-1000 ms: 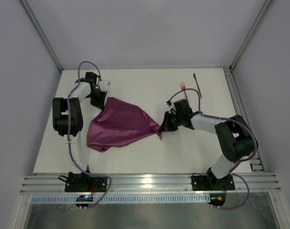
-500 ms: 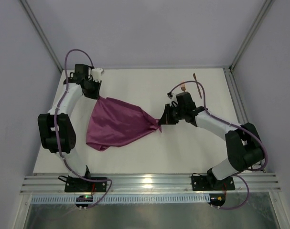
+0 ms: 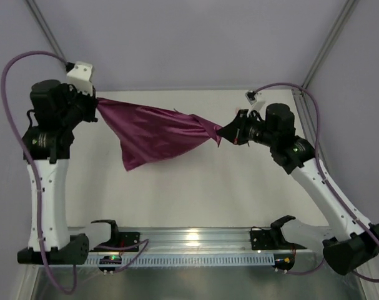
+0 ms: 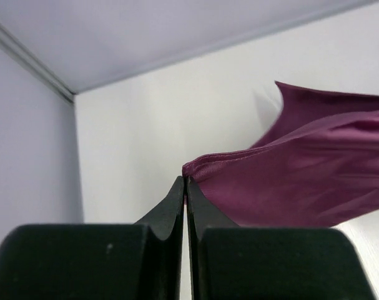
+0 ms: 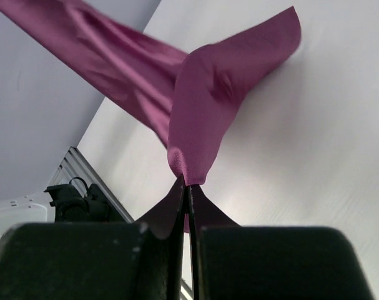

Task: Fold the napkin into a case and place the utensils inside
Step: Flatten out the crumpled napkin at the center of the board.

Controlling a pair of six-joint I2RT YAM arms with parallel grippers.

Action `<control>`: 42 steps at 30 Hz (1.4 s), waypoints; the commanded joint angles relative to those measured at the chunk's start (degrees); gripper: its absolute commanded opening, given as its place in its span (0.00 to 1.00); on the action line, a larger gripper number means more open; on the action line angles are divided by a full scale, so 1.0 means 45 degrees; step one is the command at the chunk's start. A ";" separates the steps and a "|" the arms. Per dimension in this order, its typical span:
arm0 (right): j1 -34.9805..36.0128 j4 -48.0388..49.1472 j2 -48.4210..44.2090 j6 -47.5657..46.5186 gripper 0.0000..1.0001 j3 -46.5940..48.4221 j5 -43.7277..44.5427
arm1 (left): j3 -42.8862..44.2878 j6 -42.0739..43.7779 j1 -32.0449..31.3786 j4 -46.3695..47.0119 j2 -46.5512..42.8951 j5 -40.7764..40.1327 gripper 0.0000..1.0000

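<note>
The magenta-purple napkin (image 3: 155,131) hangs in the air above the white table, stretched between both arms and sagging to a point at its lower left. My left gripper (image 3: 97,105) is shut on the cloth's left corner (image 4: 195,167), high at the left. At the right, my right gripper (image 3: 220,132) is shut on the opposite corner (image 5: 188,172), with the napkin (image 5: 201,100) fanning away from its tips. The napkin (image 4: 301,181) is loose and unfolded, so no case is formed. The utensils are hidden behind my raised right arm.
The white table (image 3: 195,187) lies below the lifted cloth. Metal frame posts (image 3: 52,44) rise at the back corners, and a rail (image 3: 189,240) with both arm bases runs along the near edge. Grey walls close in left and right.
Both arms have risen sharply and spread apart, lifting the napkin off the table and stretching it between them. The utensils, seen at the back right before, are now covered by the right arm.
</note>
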 commanded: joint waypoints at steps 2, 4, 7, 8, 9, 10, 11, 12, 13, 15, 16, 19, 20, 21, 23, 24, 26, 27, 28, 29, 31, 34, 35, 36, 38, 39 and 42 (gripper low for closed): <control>-0.0013 -0.1742 -0.2374 -0.0145 0.04 0.0061 0.0690 | 0.0818 0.0239 0.0310 -0.2131 -0.2286 -0.0698 0.00; -0.0013 -0.1958 -0.3043 0.0012 0.04 -0.0096 0.0690 | 0.1013 0.0220 0.0310 -0.2874 -0.2798 -0.0873 0.00; -0.0032 -0.1960 -0.3884 0.0597 0.04 -0.0525 0.0322 | 0.0898 -0.0091 0.0291 -0.3130 -0.3560 -0.0797 0.00; -0.0033 -0.1514 -0.3944 0.1024 0.04 -0.0893 0.0087 | 0.0568 -0.0150 0.0310 -0.3092 -0.3639 -0.0796 0.00; -0.0033 -0.1162 -0.3925 0.1241 0.04 -0.1110 -0.0147 | 0.0294 -0.0170 0.0310 -0.2975 -0.3678 -0.0815 0.00; -0.0013 -0.0810 -0.3654 0.1456 0.04 -0.1305 -0.0343 | 0.0002 -0.0229 0.0310 -0.2626 -0.3582 -0.0854 0.00; -0.0032 -0.0091 -0.3381 0.1632 0.04 -0.1559 -0.0693 | -0.0291 -0.0307 0.0310 -0.2371 -0.3446 -0.0874 0.00; -0.0013 0.0245 -0.2991 0.1827 0.04 -0.1542 -0.0832 | -0.0894 -0.0365 0.0310 -0.2117 -0.3309 -0.0816 0.00; -0.0032 0.0577 -0.2040 0.1887 0.04 -0.1329 -0.0930 | -0.1170 -0.0405 0.0310 -0.1457 -0.2882 -0.0816 0.00; -0.0013 0.1495 -0.0806 0.2023 0.04 -0.0803 -0.0950 | -0.1582 -0.0658 0.0310 -0.0751 -0.2295 -0.0796 0.00; -0.0032 0.1749 0.0592 0.2063 0.04 -0.0394 -0.0931 | -0.1699 -0.0756 0.0310 -0.0380 -0.1499 -0.0815 0.00; -0.0286 0.2161 0.3040 0.2393 0.04 0.2356 -0.1008 | -0.0983 -0.1185 0.0330 0.0968 -0.0032 -0.1147 0.00; -0.0364 0.2259 0.4653 0.2569 0.04 0.4221 -0.1106 | -0.0572 -0.1283 0.0310 0.1281 0.0940 -0.1302 0.00; -0.0442 0.2202 0.5462 0.2687 0.04 0.5341 -0.1145 | -0.0026 -0.1361 0.0349 0.1651 0.1453 -0.1555 0.00; -0.0676 0.1251 0.6986 0.2689 0.04 0.8941 -0.0952 | 0.2112 -0.1654 0.0466 0.1616 0.2933 -0.1500 0.00; -0.0716 0.0838 0.8211 0.2630 0.04 1.0184 -0.0776 | 0.2862 -0.1790 0.0660 0.1480 0.3329 -0.1461 0.00; -0.0930 0.0193 0.9099 0.2707 0.04 1.3050 -0.0443 | 0.4655 -0.2065 0.0972 0.1440 0.4109 -0.1421 0.00; -0.1028 0.0267 0.9547 0.2863 0.04 1.3725 -0.0597 | 0.5131 -0.2104 0.1051 0.1479 0.4249 -0.1382 0.00; -0.1164 0.0422 0.9629 0.3057 0.04 1.4486 -0.0715 | 0.5522 -0.2085 0.1130 0.1498 0.4367 -0.1401 0.00; -0.1378 0.0965 0.9611 0.3427 0.04 1.4629 -0.0871 | 0.6087 -0.2065 0.1227 0.1518 0.4445 -0.1363 0.00; -0.1671 0.1787 0.9241 0.3664 0.04 1.4417 -0.1242 | 0.6365 -0.1910 0.1383 0.1615 0.4447 -0.1090 0.00; -0.1732 0.2082 0.8227 0.3062 0.04 1.2587 -0.1380 | 0.5063 -0.1657 0.1404 0.2277 0.3668 0.0079 0.00; -0.1732 0.2335 0.7818 0.2808 0.04 1.1729 -0.1419 | 0.3375 -0.1578 0.1423 0.2647 0.3317 0.0373 0.00; -0.1732 0.2705 0.7001 0.2690 0.04 1.0695 -0.1438 | 0.2353 -0.1500 0.1423 0.3115 0.2482 0.0666 0.00; -0.1732 0.3585 0.6216 0.2552 0.04 0.7551 -0.1302 | 0.0224 -0.0974 0.1404 0.4366 0.1657 0.1993 0.00; -0.1732 0.4013 0.5883 0.2629 0.04 0.6400 -0.1302 | -0.1778 -0.0623 0.1404 0.4621 0.0976 0.2287 0.00; -0.1751 0.6236 0.5003 0.2980 0.04 0.1174 -0.1360 | -0.5258 0.0626 0.1384 0.5229 0.0288 0.3089 0.00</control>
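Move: Both hands already hold a napkin corner in the air. From the left hand the board's center, where the napkin is to go, lies about 4 cm ahead, 28 cm right and 38 cm below. From the right hand it is some 9 cm ahead, 10 cm left and 30 cm below. The fork lies roughly 19 cm ahead and 16 cm right of the right hand, the spoon 27 cm ahead and 26 cm right, both down on the board. Keeping their pinches on the napkin corners, both hands flap it high over the board: first back and up, then a swing forward of some 23 cm for the left and 28 cm for the right, dipping first and then rising. They finish by easing back and sinking, the fingertips tipping up, down and up again by about 10 to 15 degrees. ##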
